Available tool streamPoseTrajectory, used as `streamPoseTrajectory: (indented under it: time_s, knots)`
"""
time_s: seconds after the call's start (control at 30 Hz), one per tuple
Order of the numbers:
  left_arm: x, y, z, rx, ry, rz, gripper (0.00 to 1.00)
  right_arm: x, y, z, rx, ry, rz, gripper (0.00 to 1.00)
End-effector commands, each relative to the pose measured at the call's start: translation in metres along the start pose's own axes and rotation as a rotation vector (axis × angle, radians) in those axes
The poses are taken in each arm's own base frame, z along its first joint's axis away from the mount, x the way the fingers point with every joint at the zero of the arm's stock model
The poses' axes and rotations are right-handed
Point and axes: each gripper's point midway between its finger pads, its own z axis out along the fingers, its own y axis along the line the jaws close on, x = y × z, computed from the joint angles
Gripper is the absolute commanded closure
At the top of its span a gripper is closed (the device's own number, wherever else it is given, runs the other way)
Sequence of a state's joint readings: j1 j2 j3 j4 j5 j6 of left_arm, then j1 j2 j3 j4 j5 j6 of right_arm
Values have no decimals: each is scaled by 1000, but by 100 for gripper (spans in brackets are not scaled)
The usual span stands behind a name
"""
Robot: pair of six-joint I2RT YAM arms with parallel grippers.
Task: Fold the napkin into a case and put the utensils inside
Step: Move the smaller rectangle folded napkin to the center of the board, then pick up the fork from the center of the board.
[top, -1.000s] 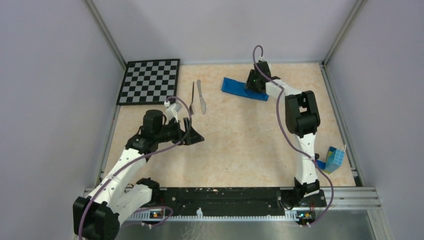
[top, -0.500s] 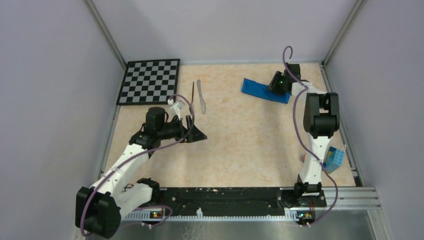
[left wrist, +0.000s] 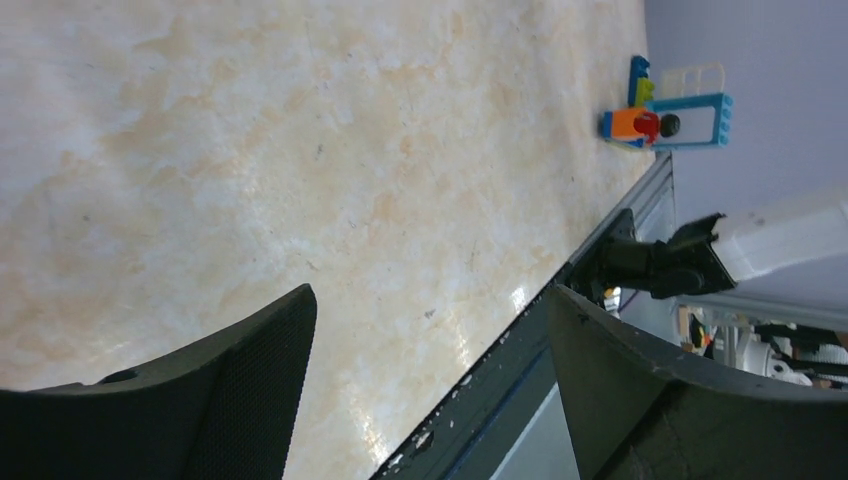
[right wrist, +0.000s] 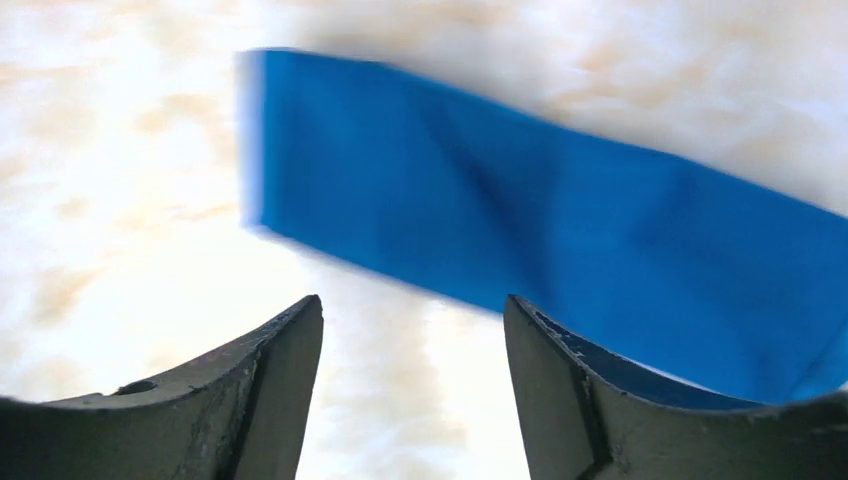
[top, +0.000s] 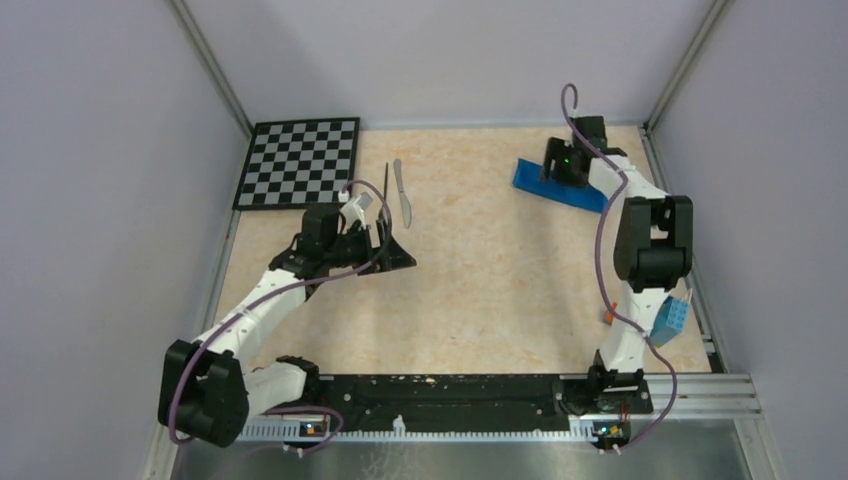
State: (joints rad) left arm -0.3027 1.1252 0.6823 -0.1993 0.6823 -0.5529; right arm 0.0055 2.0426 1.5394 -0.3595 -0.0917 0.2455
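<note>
The napkin (top: 562, 188) lies folded as a narrow bright blue case at the back right of the table. My right gripper (top: 556, 170) hangs over its left part. In the right wrist view the strip (right wrist: 560, 240) runs across just beyond the open right gripper (right wrist: 412, 310), and only bare table shows between the fingers. The utensils lie side by side at the back centre, a thin dark fork (top: 385, 192) and a pale knife (top: 402, 192). My left gripper (top: 396, 252) is open just in front of their near ends. The left wrist view shows the left gripper (left wrist: 430, 300) holding nothing.
A black-and-white checkerboard (top: 300, 162) lies at the back left, next to the fork. Coloured toy blocks (top: 668, 320) sit by the right rail, also seen as blocks (left wrist: 665, 115) in the left wrist view. Metal frame rails border the table.
The right arm has dragged the blue strip to the right across the back of the table, and its jaws now stand wider. The left gripper has moved back towards the utensils.
</note>
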Motion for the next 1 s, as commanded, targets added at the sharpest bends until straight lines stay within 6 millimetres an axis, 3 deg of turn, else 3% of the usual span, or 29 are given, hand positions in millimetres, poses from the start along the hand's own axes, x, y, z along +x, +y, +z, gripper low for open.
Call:
streamPoseTrajectory:
  time_s: [0.0, 0.1, 0.17, 0.27, 0.43, 0.47, 0.6, 0.67, 0.87, 0.97]
  knots:
    - [-49, 19, 6, -154, -170, -3, 12, -28, 114, -87, -185, -158, -130, 32]
    - [-75, 51, 14, -305, -272, -13, 13, 29, 184, -94, -456, -80, -108, 31]
    - [-91, 71, 22, -395, -293, -14, 15, 65, 219, -94, -610, -12, -69, 31]
    - [-116, 97, 39, -510, -272, 11, 21, 92, 243, -102, -786, 37, 45, 33]
    - [-154, 139, 56, -742, -210, 113, 37, 120, 236, -109, -828, 95, 40, 37]
    - [-166, 144, 59, -780, -210, 130, 37, 124, 232, -111, -819, 100, 31, 37]
    - [-176, 170, 75, -876, -120, 152, 38, 139, 217, -127, -805, 86, 5, 37]
    - [-174, 182, 83, -904, -69, 162, 38, 144, 213, -134, -807, 81, -4, 37]
    - [-161, 196, 95, -930, 15, 158, 39, 143, 203, -148, -809, 57, -13, 37]
    - [-148, 204, 103, -925, 58, 147, 52, 139, 200, -153, -804, 41, -17, 37]
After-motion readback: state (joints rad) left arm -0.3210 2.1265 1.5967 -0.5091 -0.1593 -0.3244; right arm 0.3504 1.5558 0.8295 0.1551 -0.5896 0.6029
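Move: The left hand's aim is the fork, its middle some 27 cm ahead, 6 cm left and 14 cm below; the knife lies about 4 cm to the fork's right, level with it, and the checkered board's middle 18 cm to the fork's left and 7 cm farther out. From the right hand, the folded napkin's middle is roughly 4 cm ahead, 2 cm right and 5 cm below. Left hand reaches about 25 cm forward and down over fork, part-closing; right swings left and back from napkin. ##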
